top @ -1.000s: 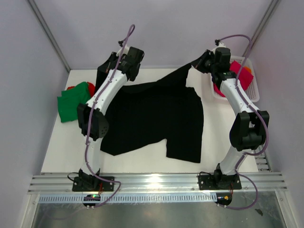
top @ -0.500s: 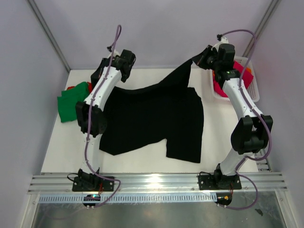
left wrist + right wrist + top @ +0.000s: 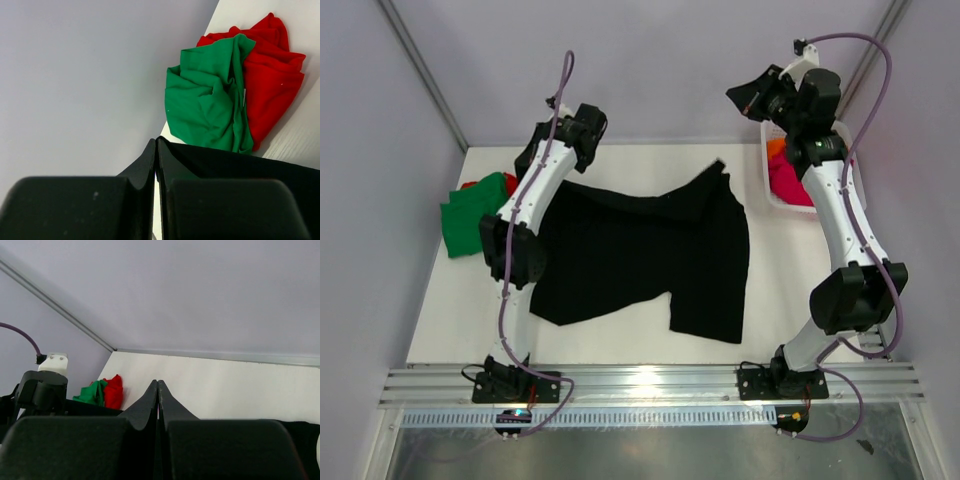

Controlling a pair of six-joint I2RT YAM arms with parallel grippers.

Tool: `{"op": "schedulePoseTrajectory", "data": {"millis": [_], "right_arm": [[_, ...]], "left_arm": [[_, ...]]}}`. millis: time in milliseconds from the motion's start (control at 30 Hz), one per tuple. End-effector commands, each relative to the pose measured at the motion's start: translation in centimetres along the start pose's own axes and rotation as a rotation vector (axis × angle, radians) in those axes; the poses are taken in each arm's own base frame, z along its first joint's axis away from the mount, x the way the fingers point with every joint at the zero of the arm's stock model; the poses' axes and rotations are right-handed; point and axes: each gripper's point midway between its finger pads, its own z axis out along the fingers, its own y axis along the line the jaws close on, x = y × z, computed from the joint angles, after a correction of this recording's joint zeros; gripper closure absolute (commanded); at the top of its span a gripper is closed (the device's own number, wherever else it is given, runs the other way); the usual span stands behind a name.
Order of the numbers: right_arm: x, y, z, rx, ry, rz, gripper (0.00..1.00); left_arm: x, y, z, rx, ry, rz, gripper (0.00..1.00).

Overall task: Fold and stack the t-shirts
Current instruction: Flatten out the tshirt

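A large black t-shirt (image 3: 640, 250) lies spread on the white table (image 3: 620, 340), its far right corner loose on the surface. At the far left my left gripper (image 3: 532, 155) is shut on the shirt's far left edge; in the left wrist view black cloth (image 3: 250, 167) runs taut from the closed fingertips (image 3: 156, 142). High above the table's back right, my right gripper (image 3: 735, 95) is shut with nothing in it (image 3: 158, 385). Crumpled green (image 3: 475, 215) (image 3: 210, 100) and red (image 3: 270, 75) t-shirts sit at the left edge. Magenta-pink (image 3: 790, 180) and orange (image 3: 776, 148) t-shirts lie in the basket.
The white lattice basket (image 3: 855, 185) stands at the table's right edge under the right forearm. Grey walls close in the back and sides. The left arm's wrist (image 3: 45, 385) shows at the left of the right wrist view.
The black shirt's right corner has left the right gripper and dropped to the table. The right gripper has risen up and back. The left gripper shifted slightly left.
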Motion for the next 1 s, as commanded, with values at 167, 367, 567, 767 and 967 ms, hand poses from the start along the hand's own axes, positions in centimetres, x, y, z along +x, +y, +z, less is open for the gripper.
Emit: {"op": "schedulePoseTrajectory", "data": {"millis": [167, 367, 567, 767, 967], "right_arm": [[-2.4, 2.7, -1.9, -0.058, -0.071, -0.052, 0.97], [-0.5, 1.8, -2.2, -0.035, -0.031, -0.017, 0.97], [5.7, 0.0, -3.5, 0.023, 0.119, 0.073, 0.82], [14.0, -5.2, -7.2, 0.26, 0.207, 0.21, 0.66], [21.7, -9.0, -12.5, 0.411, 0.292, 0.24, 0.63]], "left_arm": [[-0.6, 1.3, -0.6, 0.009, -0.011, -0.074, 1.0], [0.3, 0.6, -0.3, 0.005, 0.012, -0.05, 1.0], [2.4, -1.2, -0.3, 0.045, 0.078, -0.058, 1.0], [5.5, -3.5, 0.3, 0.044, 0.158, -0.009, 1.0], [6.7, -4.3, 0.3, 0.053, 0.19, 0.015, 1.0]]}}
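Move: The left gripper holds a raised far-left part of the black t-shirt; the shirt's middle lies some 26 cm to this hand's right, 9 cm back and 23 cm below. On the table, the green t-shirt sits about 16 cm to its left, level with it, and the red one 9 cm left and 7 cm ahead. From the empty right gripper, the black shirt's right side is roughly 12 cm back, 2 cm right and 38 cm below; its far-right corner is 12 cm ahead and 5 cm right. Swoop the empty right gripper down about 23 cm and back about 12 cm towards the black shirt's right side, tipping its fingers some 30 degrees downward and opening them to over a third; stop short of the cloth. Meanwhile keep the left gripper shut on its part of the shirt and lower it about 8 cm towards the table, slowly at first, then faster. ##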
